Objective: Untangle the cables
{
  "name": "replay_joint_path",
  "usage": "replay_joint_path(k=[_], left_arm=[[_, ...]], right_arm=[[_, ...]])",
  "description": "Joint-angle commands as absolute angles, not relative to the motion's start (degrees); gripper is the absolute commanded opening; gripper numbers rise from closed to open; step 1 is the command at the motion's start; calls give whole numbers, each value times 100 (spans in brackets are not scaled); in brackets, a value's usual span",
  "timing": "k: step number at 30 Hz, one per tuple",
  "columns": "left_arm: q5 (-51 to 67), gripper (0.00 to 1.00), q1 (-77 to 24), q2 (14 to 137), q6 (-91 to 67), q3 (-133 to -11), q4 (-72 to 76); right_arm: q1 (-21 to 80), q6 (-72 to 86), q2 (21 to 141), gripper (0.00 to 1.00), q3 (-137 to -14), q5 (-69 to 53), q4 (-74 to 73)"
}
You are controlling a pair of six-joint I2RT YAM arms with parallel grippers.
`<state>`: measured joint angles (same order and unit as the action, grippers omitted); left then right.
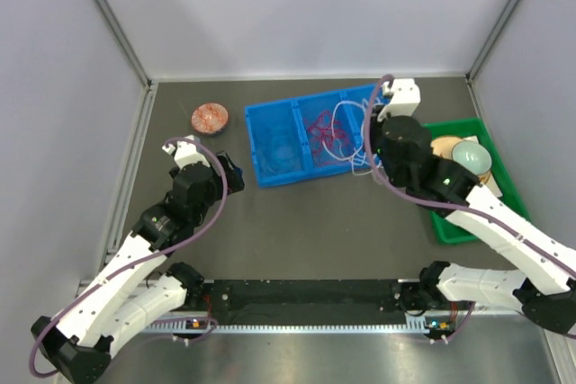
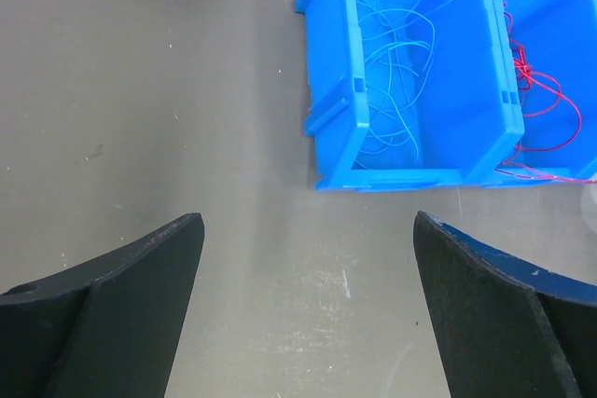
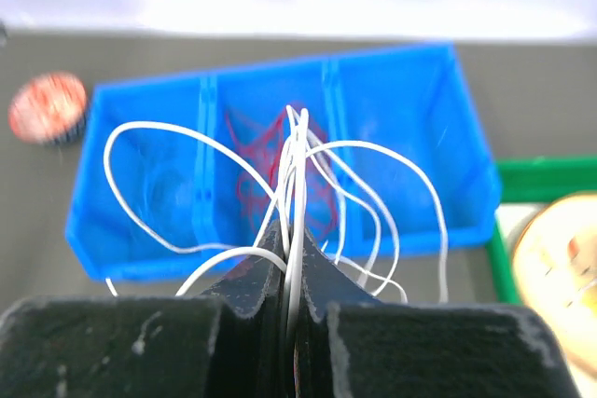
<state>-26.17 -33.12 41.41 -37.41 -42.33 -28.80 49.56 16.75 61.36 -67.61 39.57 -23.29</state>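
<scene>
A blue three-part bin point(image 1: 270, 112) sits at the table's middle back. Blue cables point(image 2: 396, 53) lie in its left part and red cables point(image 1: 321, 129) in the middle part. My right gripper point(image 3: 297, 230) is shut on a bundle of white cables point(image 3: 297, 151) and holds them above the bin's right side; their loops point(image 1: 346, 123) hang over the right part. In the left wrist view the red cables point(image 2: 546, 100) show in the neighbouring part. My left gripper point(image 2: 308, 230) is open and empty over the bare table, left of the bin's near corner.
A small red-patterned bowl point(image 1: 210, 117) stands left of the bin. A green tray point(image 1: 447, 222) with bowls point(image 1: 472, 156) stands at the right, under the right arm. Grey walls close the back and sides.
</scene>
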Motion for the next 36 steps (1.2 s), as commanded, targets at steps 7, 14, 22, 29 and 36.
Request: replay_joint_path(k=[7, 14, 22, 29, 36], left_arm=[[-2663, 99, -3287, 4192, -3718, -4421, -2751], [-2593, 99, -3287, 4271, -3709, -4421, -2681], [-2610, 99, -3270, 4324, -3691, -4438, -2698], [-2689, 99, -3243, 4350, -3700, -4447, -2725], [-2725, 99, -3226, 4465, -3727, -4474, -2760]], right_arm=[[4167, 554, 6135, 0, -8322, 3806, -2180], [3490, 492, 6416, 0, -8543, 3314, -1943], [2595, 641, 7066, 0, -8402, 2611, -1530], [2084, 826, 7874, 0, -8244, 2189, -1029], [1627, 1028, 9104, 0, -7998, 1881, -379]])
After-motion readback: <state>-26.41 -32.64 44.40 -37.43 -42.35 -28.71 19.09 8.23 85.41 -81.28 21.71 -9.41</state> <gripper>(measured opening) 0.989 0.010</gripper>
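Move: The right hand holds the white cable high up; the empty right compartment of the blue box lies about 19 cm ahead, 9 cm to its right and roughly 29 cm below. The middle compartment with the red cable is some 17 cm ahead and 4 cm left, the left compartment 15 cm ahead and 19 cm left, the green tray 3 cm ahead and 33 cm right, all about 30 cm down. From the left hand, the right compartment is about 23 cm ahead, 35 cm right and 17 cm below. With its fingers still shut on the white cable, the right hand first climbs about 11 cm while drifting to the right, its fingers tipping up slightly, carrying the dangling loops from beside the red cable's compartment towards the box's right one. It then swings some 15 cm forward and comes back down by about as much as it had climbed, levelling out again with a slight clockwise turn, so that it ends high over the right compartment. ##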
